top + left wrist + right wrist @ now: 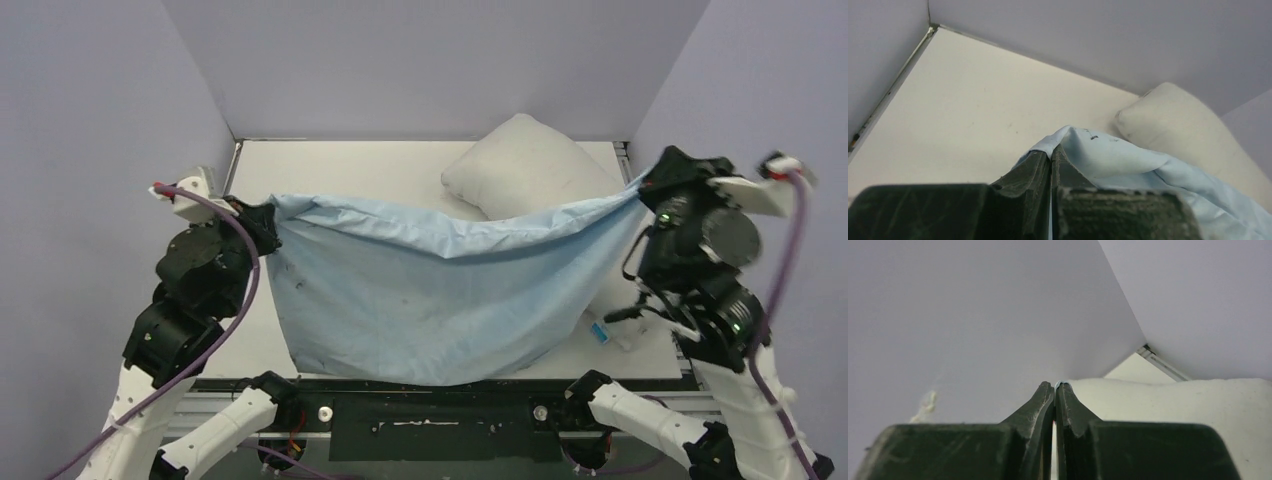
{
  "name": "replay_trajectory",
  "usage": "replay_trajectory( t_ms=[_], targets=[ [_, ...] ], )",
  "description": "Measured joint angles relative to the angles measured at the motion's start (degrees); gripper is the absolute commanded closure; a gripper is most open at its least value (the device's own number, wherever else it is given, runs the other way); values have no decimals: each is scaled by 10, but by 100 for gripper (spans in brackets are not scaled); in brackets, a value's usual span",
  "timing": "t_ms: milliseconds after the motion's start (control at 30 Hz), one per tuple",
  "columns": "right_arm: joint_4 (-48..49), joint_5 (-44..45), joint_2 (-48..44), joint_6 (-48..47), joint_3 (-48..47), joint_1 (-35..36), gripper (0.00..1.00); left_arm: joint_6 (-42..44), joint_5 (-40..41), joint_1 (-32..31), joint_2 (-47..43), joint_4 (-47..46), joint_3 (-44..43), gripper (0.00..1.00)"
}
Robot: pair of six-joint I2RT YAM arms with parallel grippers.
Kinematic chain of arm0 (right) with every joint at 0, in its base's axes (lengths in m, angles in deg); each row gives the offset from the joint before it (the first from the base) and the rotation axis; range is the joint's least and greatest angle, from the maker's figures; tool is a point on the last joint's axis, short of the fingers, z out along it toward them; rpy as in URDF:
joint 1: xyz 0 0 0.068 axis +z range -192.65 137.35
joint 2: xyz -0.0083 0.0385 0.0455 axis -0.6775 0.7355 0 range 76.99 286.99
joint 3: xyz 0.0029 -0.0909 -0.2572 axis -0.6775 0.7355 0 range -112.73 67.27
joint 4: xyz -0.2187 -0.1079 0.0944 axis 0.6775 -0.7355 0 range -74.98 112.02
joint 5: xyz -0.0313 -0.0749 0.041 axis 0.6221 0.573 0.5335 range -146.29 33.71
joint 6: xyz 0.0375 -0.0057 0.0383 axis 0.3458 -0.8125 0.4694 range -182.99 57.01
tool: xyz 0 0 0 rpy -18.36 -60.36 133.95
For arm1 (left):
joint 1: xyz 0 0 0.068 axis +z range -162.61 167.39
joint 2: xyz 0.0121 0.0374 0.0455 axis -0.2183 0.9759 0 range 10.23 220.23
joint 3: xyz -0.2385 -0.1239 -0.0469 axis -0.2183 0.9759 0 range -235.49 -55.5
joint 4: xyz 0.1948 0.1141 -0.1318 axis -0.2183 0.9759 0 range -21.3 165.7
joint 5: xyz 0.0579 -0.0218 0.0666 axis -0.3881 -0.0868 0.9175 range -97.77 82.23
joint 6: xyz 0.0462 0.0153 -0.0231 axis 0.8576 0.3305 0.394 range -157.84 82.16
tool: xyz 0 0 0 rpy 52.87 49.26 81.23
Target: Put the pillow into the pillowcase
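Note:
The light blue pillowcase (430, 295) hangs stretched between both arms, sagging down to the near table edge. My left gripper (268, 226) is shut on its left corner, and blue cloth (1108, 155) folds over the left fingertips. At the far right, my right gripper (648, 187) is shut on the other corner; only a sliver of blue (1062, 383) shows at its tips. The off-white pillow (525, 165) lies at the back right of the table, behind the raised cloth, its lower part mostly hidden. The pillow (1188, 130) also shows in the left wrist view, and the pillow (1168, 405) fills the right wrist view's lower right.
Lavender walls (430, 60) enclose the white table (340, 170) on three sides. A small white and blue tag on the pillow shows near the right arm, by the pillowcase's lower right edge. A metal rail (625, 155) runs along the table's right side.

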Motion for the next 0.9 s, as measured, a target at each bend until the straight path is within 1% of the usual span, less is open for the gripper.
replay_trajectory(
  t_ms=[100,167,267,333,367,433,533,600,700,767,900],
  targets=[
    [-68,-15,96,-1,-25,0,100,1,0,0,10,18,45,100],
    [-101,-31,153,-2,-33,0,100,7,3,0,19,29,57,100],
    [-120,-59,217,-16,-33,-8,100,27,22,0,32,31,57,100],
    [-113,-85,239,-33,-36,-33,100,47,53,0,35,31,53,100],
    [-116,-99,248,-37,-49,-53,100,59,70,0,35,30,46,100],
    [-120,-124,274,-42,-107,-97,100,78,97,0,34,20,29,100],
    [-101,-139,298,-48,-192,-129,100,103,122,0,22,-7,-3,100],
    [-78,-150,293,-51,-216,-129,100,109,118,0,11,-19,-19,100],
    [-47,-161,260,-55,-206,-128,100,111,82,0,-18,-34,-29,100],
    [-16,-154,220,-53,-170,-128,100,110,52,0,-38,-37,-33,100],
    [53,-130,108,-52,-73,-128,100,96,-18,0,-72,-42,-48,100]
  ],
)
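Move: The pillowcase is already stretched between the two hands, its middle some 28 cm to the left hand's right, about 8 cm back and 10 cm below. The same middle is about 28 cm left of the right hand, 7 cm back and 21 cm below. From the right hand the pillow lies roughly 29 cm ahead, 4 cm right and 46 cm down; the blue tag on the table is about 4 cm ahead, 6 cm right and 53 cm down. The pillowcase is shaken out in the air, both closed grippers keeping their pinch on its upper corners. The right hand flings forward about 15 cm and down, wrist tipping down some 25 degrees, then swings up, levels out and draws back; the left dips about 6 cm, then rises 13 cm while easing back towards its base. ##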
